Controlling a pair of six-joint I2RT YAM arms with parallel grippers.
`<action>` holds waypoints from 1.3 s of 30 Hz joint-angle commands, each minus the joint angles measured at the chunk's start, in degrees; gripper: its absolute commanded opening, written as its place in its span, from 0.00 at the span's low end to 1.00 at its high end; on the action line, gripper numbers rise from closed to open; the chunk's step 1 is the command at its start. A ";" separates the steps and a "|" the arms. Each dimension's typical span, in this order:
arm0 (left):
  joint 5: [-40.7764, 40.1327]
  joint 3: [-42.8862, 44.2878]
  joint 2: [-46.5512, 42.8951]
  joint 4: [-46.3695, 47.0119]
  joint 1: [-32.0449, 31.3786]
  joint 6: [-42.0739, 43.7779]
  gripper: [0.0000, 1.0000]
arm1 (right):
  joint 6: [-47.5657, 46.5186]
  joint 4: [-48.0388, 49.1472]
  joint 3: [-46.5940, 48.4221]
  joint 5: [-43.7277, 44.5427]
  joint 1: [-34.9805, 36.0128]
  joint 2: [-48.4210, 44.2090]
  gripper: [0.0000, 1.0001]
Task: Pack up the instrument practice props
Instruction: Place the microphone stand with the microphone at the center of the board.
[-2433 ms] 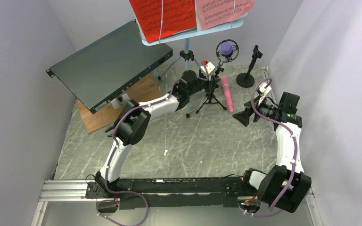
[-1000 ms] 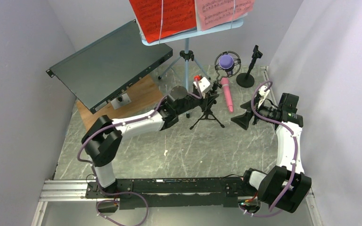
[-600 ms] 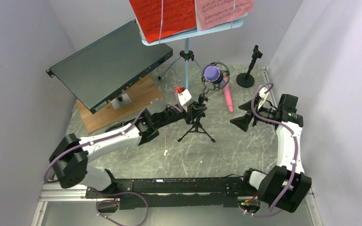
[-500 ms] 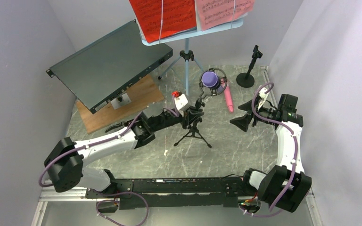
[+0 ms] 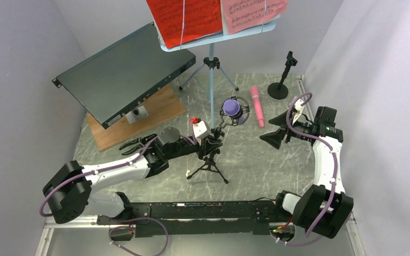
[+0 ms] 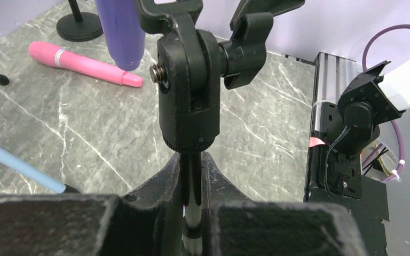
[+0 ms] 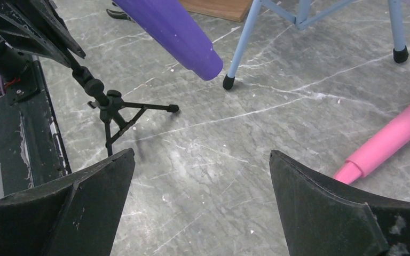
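My left gripper (image 5: 209,145) (image 6: 192,165) is shut on the thin pole of a small black tripod mic support (image 5: 208,169) (image 7: 115,112). That support carries the purple microphone (image 5: 230,109) (image 6: 120,32) (image 7: 176,29) in its ring mount, near the table's middle. The pink microphone (image 5: 257,105) (image 6: 85,63) (image 7: 395,138) lies flat further back. Beside it stands a second black support (image 5: 279,88) with a round base. At the back, the light-blue music rack (image 5: 211,64) holds a red page (image 5: 184,18) and a pink page (image 5: 251,13). My right gripper (image 5: 274,137) (image 7: 200,160) hovers open and holds nothing.
A large dark flat metal box (image 5: 123,69) leans on a wooden board (image 5: 139,114) at the back left. Black pliers (image 5: 133,145) lie beside my left arm. Grey walls close in on both sides. The arms' rail (image 5: 192,210) runs along the near edge.
My left arm has drawn back toward the near left, bringing the tripod support and purple microphone away from the pink microphone. The right arm has stayed still.
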 commanded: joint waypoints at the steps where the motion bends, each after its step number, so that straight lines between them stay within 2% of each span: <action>1: 0.31 -0.08 -1.87 11.35 -0.20 -0.81 0.00 | -1.80 0.36 1.53 -2.92 -0.14 0.36 1.00; 5: 0.03 -0.93 -1.23 11.69 -0.23 -1.19 0.01 | -1.89 0.35 1.44 -2.86 -0.14 0.60 1.00; 11: -1.67 -3.30 -3.95 9.35 -0.22 -2.20 0.30 | -1.89 0.39 1.44 -2.86 -0.09 0.66 1.00; 18: -4.17 -5.18 -9.84 2.54 -0.21 -2.17 0.59 | -1.74 0.60 1.35 -2.94 -0.10 0.88 1.00; 21: -4.81 -4.34 -13.47 -3.56 -0.25 -1.69 0.72 | -1.72 0.62 1.35 -2.91 -0.08 0.88 1.00; 25: -1.98 -0.74 -18.16 -16.30 -0.18 0.66 0.87 | -1.76 0.62 1.35 -2.74 -0.08 0.96 1.00; 32: 2.08 5.17 -24.28 -35.66 -0.20 5.09 0.97 | -1.74 0.70 1.35 -2.56 -0.14 1.09 1.00; 35: 0.26 6.50 -27.09 -37.44 -0.20 7.52 0.99 | -1.72 0.77 1.27 -2.56 -0.08 1.14 1.00; 39: -3.46 6.95 -29.04 -33.01 -0.16 8.60 0.99 | -1.63 0.87 1.20 -2.64 -0.12 1.19 1.00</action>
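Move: The microphone stand's pole is already between the left fingers, its tripod feet almost straight below them, some 21 cm down. Its purple microphone sits about 7 cm ahead, 6 cm to the right and 12 cm above the left hand; at table level, the music stand's near foot is about 15 cm straight ahead and the pink microphone about 26 cm ahead and 21 cm right. From the right hand, the tripod feet lie about 21 cm left, 6 cm back and 20 cm down. The microphone stand's pole is let go: the left fingers, at first still holding it just below the clamp head, spread from nearly shut to wide open. As they open, the left hand backs off the pole to the left, about 8 cm, rising some 6 cm and drawing back about 5 cm, the wrist hardly turning. ##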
